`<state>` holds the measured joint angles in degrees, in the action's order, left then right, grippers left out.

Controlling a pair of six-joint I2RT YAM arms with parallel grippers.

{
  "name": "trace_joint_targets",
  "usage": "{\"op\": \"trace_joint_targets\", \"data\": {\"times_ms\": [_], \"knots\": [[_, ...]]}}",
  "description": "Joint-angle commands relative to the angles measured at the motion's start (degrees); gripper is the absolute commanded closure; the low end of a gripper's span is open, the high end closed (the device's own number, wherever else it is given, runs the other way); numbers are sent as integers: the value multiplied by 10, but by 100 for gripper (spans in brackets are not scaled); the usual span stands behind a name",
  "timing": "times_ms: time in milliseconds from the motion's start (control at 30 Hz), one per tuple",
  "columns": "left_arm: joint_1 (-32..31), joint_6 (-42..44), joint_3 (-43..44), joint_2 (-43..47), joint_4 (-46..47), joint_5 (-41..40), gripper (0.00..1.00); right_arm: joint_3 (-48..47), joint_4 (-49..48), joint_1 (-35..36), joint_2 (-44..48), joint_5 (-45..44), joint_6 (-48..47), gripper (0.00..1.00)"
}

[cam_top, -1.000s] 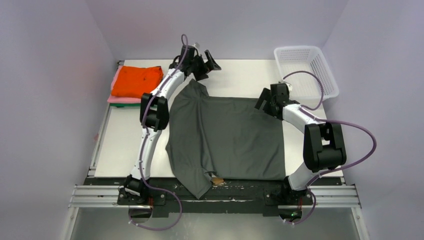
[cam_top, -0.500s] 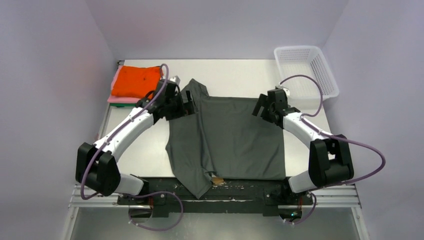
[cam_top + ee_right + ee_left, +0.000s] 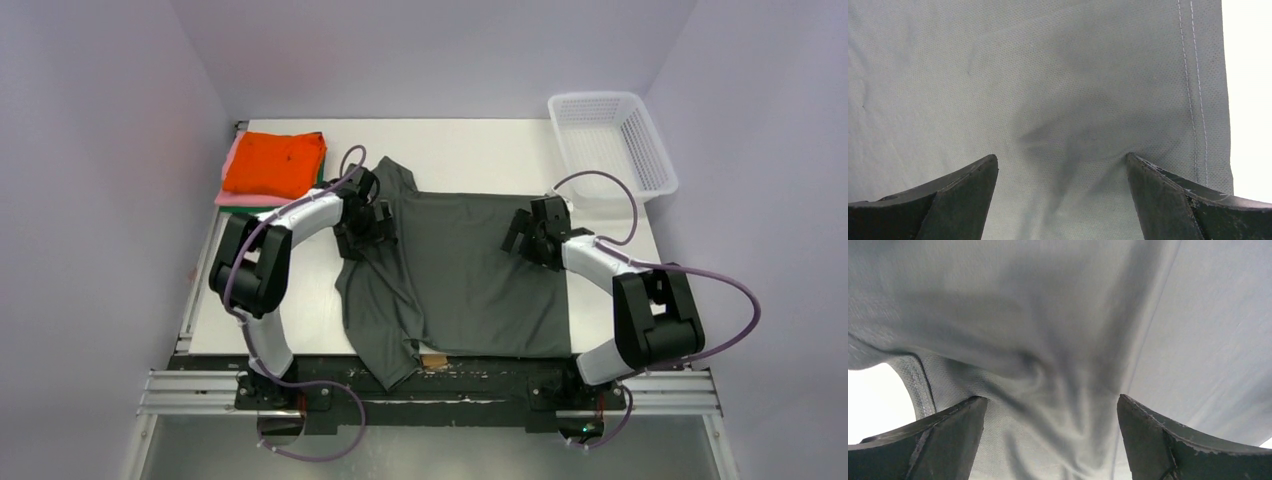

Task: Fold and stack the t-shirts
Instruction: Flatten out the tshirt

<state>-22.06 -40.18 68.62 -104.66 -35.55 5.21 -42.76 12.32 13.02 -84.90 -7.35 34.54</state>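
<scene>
A dark grey t-shirt (image 3: 465,275) lies spread over the middle of the table, its left side folded inward and rumpled, its near corner hanging over the front edge. My left gripper (image 3: 368,224) is down on its upper left part, open, with wrinkled cloth (image 3: 1048,370) bunched between the fingertips (image 3: 960,425). On the shirt's upper right part my right gripper (image 3: 527,238) is open too, its tips pressed into flat cloth (image 3: 1048,90) beside the stitched hem (image 3: 1193,100). Neither has cloth pinched. Folded t-shirts are stacked at the far left, an orange one (image 3: 275,163) above a pink one (image 3: 236,199).
A white mesh basket (image 3: 612,140) stands at the far right corner. Bare white table (image 3: 470,155) lies behind the shirt and along its left side (image 3: 270,320). A black rail (image 3: 480,385) runs along the front edge by the arm bases.
My left arm swung from the table's back down to the shirt's upper left and settled on it. My right gripper slid a little toward the table's front. Both stayed open.
</scene>
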Motion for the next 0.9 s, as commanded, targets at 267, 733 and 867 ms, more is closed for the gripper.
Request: {"op": "trace_joint_targets", "data": {"times_ms": [267,733,867], "knots": [[63,55,292,-218,-141,21,0,-150,-39,-10,-193,16,12,1],[133,118,622,-379,-256,64,0,-290,-16,-14,-253,17,-3,1],[131,122,562,-286,-220,71,0,-275,5,-14,-177,-4,-13,1]]}}
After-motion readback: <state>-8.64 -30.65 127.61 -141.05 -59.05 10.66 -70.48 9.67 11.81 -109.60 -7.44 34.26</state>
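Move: Both open hands are already down on the dark t-shirt. Its middle lies about 22 cm right and 8 cm back of the left hand; a raised sleeve corner is some 20 cm ahead and 6 cm right of that hand, and the folded stack about 21 cm ahead and 27 cm left. From the right hand the t-shirt's middle is roughly 18 cm left and 7 cm back, its hem 10 cm to the right and level, and the white basket 29 cm ahead and 27 cm right. With the fingers wide open and pointing down into the cloth, both hands stay low and drag the t-shirt forward over the table together, away from the front edge, the left about 18 cm and the right about 14 cm, where both ease to a stop. The left also veers some 5 cm left in its second half, bringing it nearer the folded stack, while neither hand closes its fingers and both keep their fingertips on the cloth. ##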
